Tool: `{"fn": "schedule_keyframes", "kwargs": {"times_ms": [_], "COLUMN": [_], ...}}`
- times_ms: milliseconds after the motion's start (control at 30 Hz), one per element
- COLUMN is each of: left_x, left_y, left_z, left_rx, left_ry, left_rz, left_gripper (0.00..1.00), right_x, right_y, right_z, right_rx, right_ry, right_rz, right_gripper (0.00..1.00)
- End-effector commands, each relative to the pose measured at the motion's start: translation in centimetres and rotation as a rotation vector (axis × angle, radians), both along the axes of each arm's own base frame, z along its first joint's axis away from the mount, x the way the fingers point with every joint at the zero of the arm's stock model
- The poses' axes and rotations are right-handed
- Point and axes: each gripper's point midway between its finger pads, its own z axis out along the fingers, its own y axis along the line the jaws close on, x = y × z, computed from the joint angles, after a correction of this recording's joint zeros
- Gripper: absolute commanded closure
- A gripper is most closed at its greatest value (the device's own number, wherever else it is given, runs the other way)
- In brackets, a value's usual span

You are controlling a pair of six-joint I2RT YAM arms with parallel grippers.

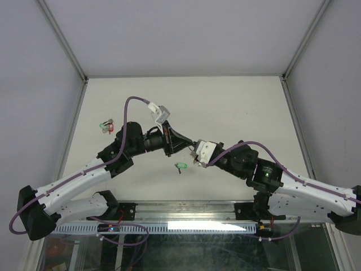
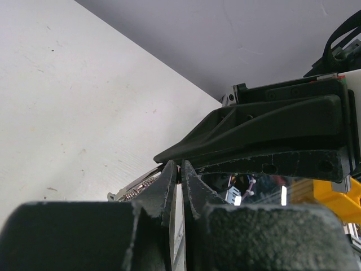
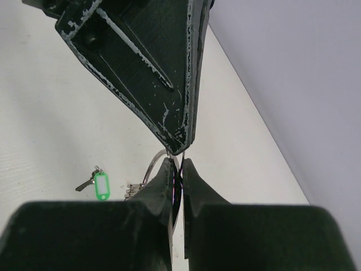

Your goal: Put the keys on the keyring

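Observation:
My two grippers meet tip to tip above the middle of the table. The keyring [image 3: 153, 164] is a thin silver wire loop with small keys [image 3: 131, 192] hanging at its left. My right gripper [image 3: 176, 161] is shut on the ring's wire. My left gripper [image 2: 180, 164] is shut too, its tips on the same ring [image 2: 138, 185] from the other side. In the top view the left gripper [image 1: 192, 144] and right gripper [image 1: 196, 153] hide the ring. A key with a green tag [image 3: 100, 185] [image 1: 180, 166] lies on the table [image 1: 237, 107] just below the grippers.
Another small bunch with green and red tags [image 1: 106, 125] lies near the table's left edge, beside the left arm. Grey walls close the table at the back and both sides.

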Motion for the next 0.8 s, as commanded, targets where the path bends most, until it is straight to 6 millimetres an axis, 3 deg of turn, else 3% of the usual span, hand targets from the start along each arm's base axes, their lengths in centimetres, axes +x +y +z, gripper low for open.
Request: {"fn": "schedule_keyframes", "kwargs": {"times_ms": [0,167,367,600,767], "left_x": [-0.8,-0.7,0.8,1.9,2.1], "left_y": [0.0,0.2,1.4,2.5,3.4], "left_z": [3.2,3.5,2.7,-2.5,-7.1], "left_rx": [-0.083,-0.082,-0.003,0.165,0.274], "left_ry": [-0.055,-0.072,-0.072,0.018,0.097], "left_rz": [-0.024,-0.012,0.091,0.176,0.214], "left_gripper": [0.95,0.75,0.70,0.61,0.61], "right_x": [0.3,0.4,0.8,1.9,3.3], "right_y": [-0.1,-0.3,-0.8,-3.0,-5.0], "right_z": [2.4,2.4,1.9,-0.2,-2.4], "right_rx": [0.080,0.084,0.057,0.009,0.014], "right_ry": [-0.013,-0.006,-0.009,0.091,0.242], "right_rz": [-0.028,-0.040,-0.072,-0.176,-0.251], "right_gripper": [1.00,1.00,1.00,1.00,1.00]}}
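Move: Below the left hand, its green-tagged key lies loose on the table, about 25 cm down, 4 cm to the left and level with it fore and aft. The bunch on the keyring hangs some 6 cm under the left fingertips, 1 cm to the right and 1 cm back. From the right hand, which already grips the ring, that same loose key is about 25 cm below, 5 cm to the left and 1 cm ahead. Letting go of the keyring, the left fingers open to over a third, then the hand sinks about 4 cm while easing left and a little forward, towards the loose green-tagged key. The right hand keeps its pinch on the ring and draws it away rightward, down and somewhat forward by about 6 cm in all, quickening late and swinging some 10 degrees clockwise. ##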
